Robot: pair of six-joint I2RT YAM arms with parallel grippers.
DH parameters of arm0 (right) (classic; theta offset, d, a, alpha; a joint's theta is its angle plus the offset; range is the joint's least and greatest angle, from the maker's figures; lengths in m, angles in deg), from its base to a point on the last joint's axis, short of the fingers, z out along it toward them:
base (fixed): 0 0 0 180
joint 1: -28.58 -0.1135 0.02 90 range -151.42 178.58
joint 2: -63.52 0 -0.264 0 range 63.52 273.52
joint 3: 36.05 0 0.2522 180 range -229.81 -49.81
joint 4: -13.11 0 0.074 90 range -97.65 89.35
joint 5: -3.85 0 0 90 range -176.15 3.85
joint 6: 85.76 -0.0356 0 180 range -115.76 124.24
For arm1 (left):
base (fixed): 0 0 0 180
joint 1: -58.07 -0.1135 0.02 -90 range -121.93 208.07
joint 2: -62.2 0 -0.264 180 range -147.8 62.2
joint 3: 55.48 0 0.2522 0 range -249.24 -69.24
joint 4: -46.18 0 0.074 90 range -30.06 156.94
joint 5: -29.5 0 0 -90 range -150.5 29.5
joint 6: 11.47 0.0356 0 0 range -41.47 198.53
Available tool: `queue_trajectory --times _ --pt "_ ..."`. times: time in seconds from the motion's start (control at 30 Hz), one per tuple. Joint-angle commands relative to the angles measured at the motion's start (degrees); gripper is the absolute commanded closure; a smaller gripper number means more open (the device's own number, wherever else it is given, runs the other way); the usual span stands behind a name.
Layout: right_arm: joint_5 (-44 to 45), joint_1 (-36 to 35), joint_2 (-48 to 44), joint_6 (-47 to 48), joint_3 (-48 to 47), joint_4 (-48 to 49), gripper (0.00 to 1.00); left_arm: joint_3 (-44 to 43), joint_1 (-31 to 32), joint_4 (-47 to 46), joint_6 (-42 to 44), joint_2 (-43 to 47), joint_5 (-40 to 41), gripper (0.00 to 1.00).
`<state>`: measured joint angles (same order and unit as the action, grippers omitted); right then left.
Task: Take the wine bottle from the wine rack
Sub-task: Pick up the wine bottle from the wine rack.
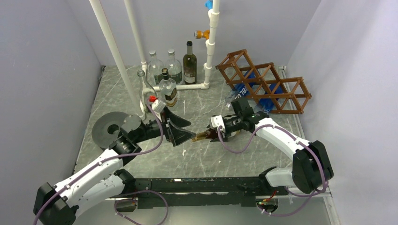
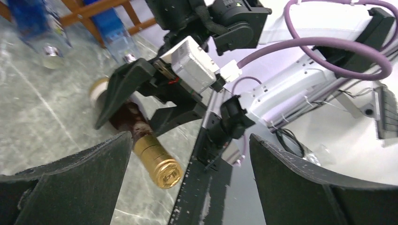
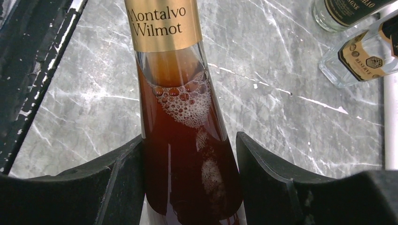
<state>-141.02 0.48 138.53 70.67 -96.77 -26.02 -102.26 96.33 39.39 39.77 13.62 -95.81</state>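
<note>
The wine bottle (image 1: 202,136) has dark amber liquid and a gold foil neck (image 2: 157,161). It is tilted neck up above the marble table, off the wine rack (image 1: 267,82), a brown lattice at the back right. My right gripper (image 1: 220,134) is shut on the bottle's shoulder; in the right wrist view both fingers press the glass (image 3: 183,117) on either side of my right gripper (image 3: 188,138). My left gripper (image 1: 191,130) stands wide open just left of the foil cap. In the left wrist view the cap sits near the left finger of my left gripper (image 2: 190,138), apart from both.
Blue-labelled bottles (image 1: 248,89) lie in the rack. Several upright bottles (image 1: 189,63) stand at the back by a white pipe frame (image 1: 210,47), and a squat one (image 1: 169,89) stands nearer. A grey disc (image 1: 110,129) lies at the left. The arms' base rail (image 1: 202,185) runs along the near edge.
</note>
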Motion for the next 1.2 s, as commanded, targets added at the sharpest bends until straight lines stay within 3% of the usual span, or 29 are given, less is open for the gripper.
queue_trajectory --times 0.0,0.3,0.5,0.73,1.07,1.17 --pt "-7.5 1.1 -1.8 -3.0 -0.8 0.9 1.00 4.6 -0.4 -9.3 5.2 5.3 7.9 0.00" --pt "-10.7 2.6 -0.8 -9.2 -0.6 4.6 1.00 18.0 -0.3 -23.7 12.7 11.6 10.0 0.01" --pt "-12.4 3.8 -0.3 -15.1 -0.8 7.7 1.00 23.7 1.7 -33.7 14.3 10.6 17.6 0.01" --pt "-13.9 4.8 -0.1 -18.0 -0.8 9.3 1.00 24.9 8.2 -47.5 16.2 -2.0 25.3 0.01" --pt "-15.0 5.2 0.1 -19.3 -0.5 10.2 1.00 20.8 12.2 -74.2 12.7 -26.8 32.2 0.02" --pt "-15.2 5.5 0.0 -19.8 -0.4 10.6 1.00 18.1 13.6 -74.8 11.7 -31.1 32.9 0.03"
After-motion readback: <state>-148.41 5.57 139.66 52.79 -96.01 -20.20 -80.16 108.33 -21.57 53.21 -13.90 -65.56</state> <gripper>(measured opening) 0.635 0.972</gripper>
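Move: Roughly 9 cm below the empty left hand, about 1 cm back and 2 cm to its right, is the gold cap of the wine bottle. The right gripper stands some 14 cm right, 4 cm ahead and 17 cm lower; the black-capped bottle about 27 cm ahead, 12 cm left and 17 cm lower. From the right hand, which already holds the wine bottle, the gold cap is about 13 cm left, 5 cm back and 8 cm up. Swinging out left about 4 cm while sinking, the left hand turns back to the right, dropping some 8 cm in all and reaching forward to bring its wide-open fingers around the bottle's gold cap; it turns about 20 degrees counter-clockwise and rolls its forward side up. The right hand keeps its grip, rising about 1 cm as it rolls and turns slightly clockwise. ##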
